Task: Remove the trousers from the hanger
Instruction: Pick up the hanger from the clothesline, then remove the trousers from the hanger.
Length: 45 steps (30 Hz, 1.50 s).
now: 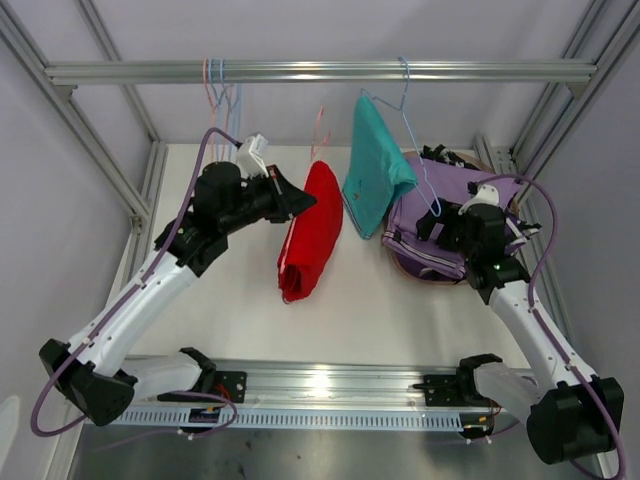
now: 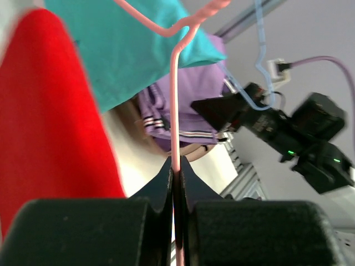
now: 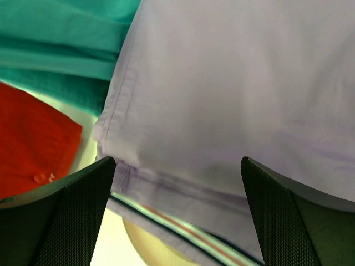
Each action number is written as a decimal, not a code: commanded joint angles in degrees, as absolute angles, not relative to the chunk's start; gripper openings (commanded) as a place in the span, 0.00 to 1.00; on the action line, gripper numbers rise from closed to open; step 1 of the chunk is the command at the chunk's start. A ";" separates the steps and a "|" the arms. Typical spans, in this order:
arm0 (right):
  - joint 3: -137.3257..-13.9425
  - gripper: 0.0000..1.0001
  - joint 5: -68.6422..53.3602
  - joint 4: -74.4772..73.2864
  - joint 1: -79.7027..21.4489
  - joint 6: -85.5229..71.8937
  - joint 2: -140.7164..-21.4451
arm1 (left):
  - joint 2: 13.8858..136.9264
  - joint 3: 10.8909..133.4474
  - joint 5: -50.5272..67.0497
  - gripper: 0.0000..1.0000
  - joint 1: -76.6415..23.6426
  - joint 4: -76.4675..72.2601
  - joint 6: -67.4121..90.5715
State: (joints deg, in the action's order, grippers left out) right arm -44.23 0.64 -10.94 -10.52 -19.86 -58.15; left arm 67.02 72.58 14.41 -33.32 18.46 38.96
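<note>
Red trousers (image 1: 310,235) hang from a thin pink hanger (image 1: 321,135) over the middle of the table. My left gripper (image 1: 303,203) is shut on the wire of the pink hanger (image 2: 175,100), right beside the red trousers (image 2: 50,122). Teal trousers (image 1: 372,175) hang on a blue hanger (image 1: 412,110) hooked on the top rail. Lilac trousers (image 1: 450,215) lie on a pile at the right. My right gripper (image 3: 177,162) is open just above the lilac trousers (image 3: 238,83), with nothing between its fingers (image 3: 72,216).
Several empty hangers (image 1: 216,85) hang on the rail (image 1: 320,71) at the far left. The pile sits in a tan basket (image 3: 147,249) at the right, against the frame posts. A striped hem (image 3: 183,227) shows under the lilac cloth.
</note>
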 commanded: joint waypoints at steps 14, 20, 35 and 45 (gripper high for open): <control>-57.04 0.99 26.86 -22.41 -40.12 -10.64 -42.62 | 58.71 59.94 4.22 0.00 -31.82 5.98 38.59; -60.64 0.99 39.45 -22.42 -55.16 -7.03 -48.24 | 58.01 58.54 1.94 0.00 -31.99 5.71 37.18; -66.53 0.99 45.36 -12.58 -75.23 -2.20 -66.33 | 52.29 60.20 -20.03 0.00 -31.90 12.74 36.65; -71.54 0.99 37.28 -8.26 -75.58 -2.28 -78.82 | 54.75 60.82 -22.15 0.00 -31.90 17.14 37.71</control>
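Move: Shut on one pink shoulder wire, the left hand already holds the red trousers' hanger free of the rail; the trousers' middle is about 13 cm below and 4 cm behind it. The empty hangers it is taken towards stand some 17 cm left and 12 cm ahead, the teal trousers 14 cm right and 6 cm ahead. For the right hand, the red trousers lie roughly 27 cm left and 5 cm back; the purple trousers are 8 cm below and 3 cm left, the teal ones 16 cm left and 7 cm ahead. Swinging across from above the basket towards the red trousers, the wide-open right hand first rises about 15 cm while drawing back, then travels mostly left and sinks again, some 27 cm left in all; its wrist tips up and turns counter-clockwise. The left hand keeps the pink wire pinched and carries it left about 11 cm and 5 cm down, towards the empty hangers, turning some 30 degrees counter-clockwise. ##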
